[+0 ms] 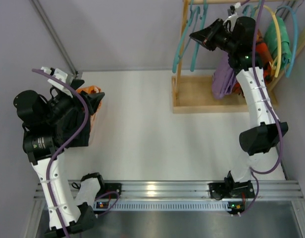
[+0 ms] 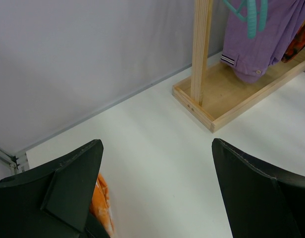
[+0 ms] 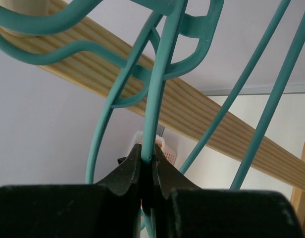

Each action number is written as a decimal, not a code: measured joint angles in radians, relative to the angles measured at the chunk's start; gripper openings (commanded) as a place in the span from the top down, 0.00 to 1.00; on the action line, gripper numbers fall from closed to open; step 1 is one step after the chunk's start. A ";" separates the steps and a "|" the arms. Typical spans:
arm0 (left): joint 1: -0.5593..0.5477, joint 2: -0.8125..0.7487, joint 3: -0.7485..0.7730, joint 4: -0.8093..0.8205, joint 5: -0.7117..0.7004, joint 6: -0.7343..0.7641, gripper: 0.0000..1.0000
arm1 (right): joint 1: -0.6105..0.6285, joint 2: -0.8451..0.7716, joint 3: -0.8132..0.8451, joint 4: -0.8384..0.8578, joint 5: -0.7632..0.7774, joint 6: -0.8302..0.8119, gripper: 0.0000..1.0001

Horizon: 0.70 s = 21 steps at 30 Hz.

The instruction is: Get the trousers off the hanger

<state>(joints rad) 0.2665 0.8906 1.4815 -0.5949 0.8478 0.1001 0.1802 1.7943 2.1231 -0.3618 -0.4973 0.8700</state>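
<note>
My right gripper (image 3: 146,158) is shut on the thin stem of a bare teal hanger (image 3: 160,89), up by the wooden rail (image 3: 217,124) of the rack. From above, that gripper (image 1: 198,35) sits at the rail's left end among teal hangers (image 1: 193,54). A crumpled orange garment (image 1: 93,91), by its look the trousers, lies in a white basket at the far left. My left gripper (image 1: 88,87) hovers over it, open and holding nothing. In the left wrist view the orange cloth (image 2: 100,201) shows beside the left finger, with the gripper (image 2: 157,144) wide apart.
The wooden rack's tray base (image 1: 197,94) stands at the back right. A purple garment (image 1: 223,79) hangs there on a teal hanger, with orange and green clothes behind my right arm. White walls close in at the back and the left.
</note>
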 measured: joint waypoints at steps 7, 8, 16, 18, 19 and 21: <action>0.000 -0.019 -0.016 -0.002 -0.003 0.000 0.01 | 0.010 0.013 -0.005 0.015 -0.002 -0.021 0.59; 0.000 -0.021 -0.017 -0.002 -0.003 0.000 0.02 | 0.013 0.010 -0.013 0.024 -0.002 -0.022 0.53; 0.000 -0.016 -0.019 -0.001 -0.015 -0.029 0.01 | 0.033 -0.072 -0.126 0.023 0.003 -0.075 0.16; 0.000 -0.001 -0.019 -0.001 -0.019 -0.048 0.02 | 0.033 -0.124 -0.169 0.019 0.015 -0.086 0.09; 0.000 0.010 -0.019 -0.001 -0.019 -0.055 0.01 | 0.032 -0.152 -0.190 0.014 0.021 -0.093 0.05; 0.000 0.034 -0.019 -0.001 -0.019 -0.077 0.01 | 0.031 -0.219 -0.233 0.012 0.038 -0.117 0.01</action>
<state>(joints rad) 0.2665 0.9245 1.4620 -0.5957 0.8288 0.0231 0.2111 1.5757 1.8900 -0.3496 -0.4591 0.7528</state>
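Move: The empty hanger is still pinched in the right hand. The rail spot it is taken to lies about 9 cm ahead of that hand, 3 cm to its right and 10 cm higher. The other empty hanger is some 3 cm left and 4 cm ahead; the rack's left post is 4 cm left and 9 cm ahead. The purple trousers hang roughly 18 cm right, 3 cm ahead, lower down. From the left hand, the rail spot is some 32 cm ahead and 47 cm right. The empty hanger is let go at the rail: the right hand, still pinching its bar, eases forward and down about a centimetre, then spreads its fingers from shut to nearly full width while sinking slightly. It draws back some 6 cm, rising a little at the end, away from the rail, with the bar free between the pads. Late on, the left hand starts forward and down, barely 2 cm. ##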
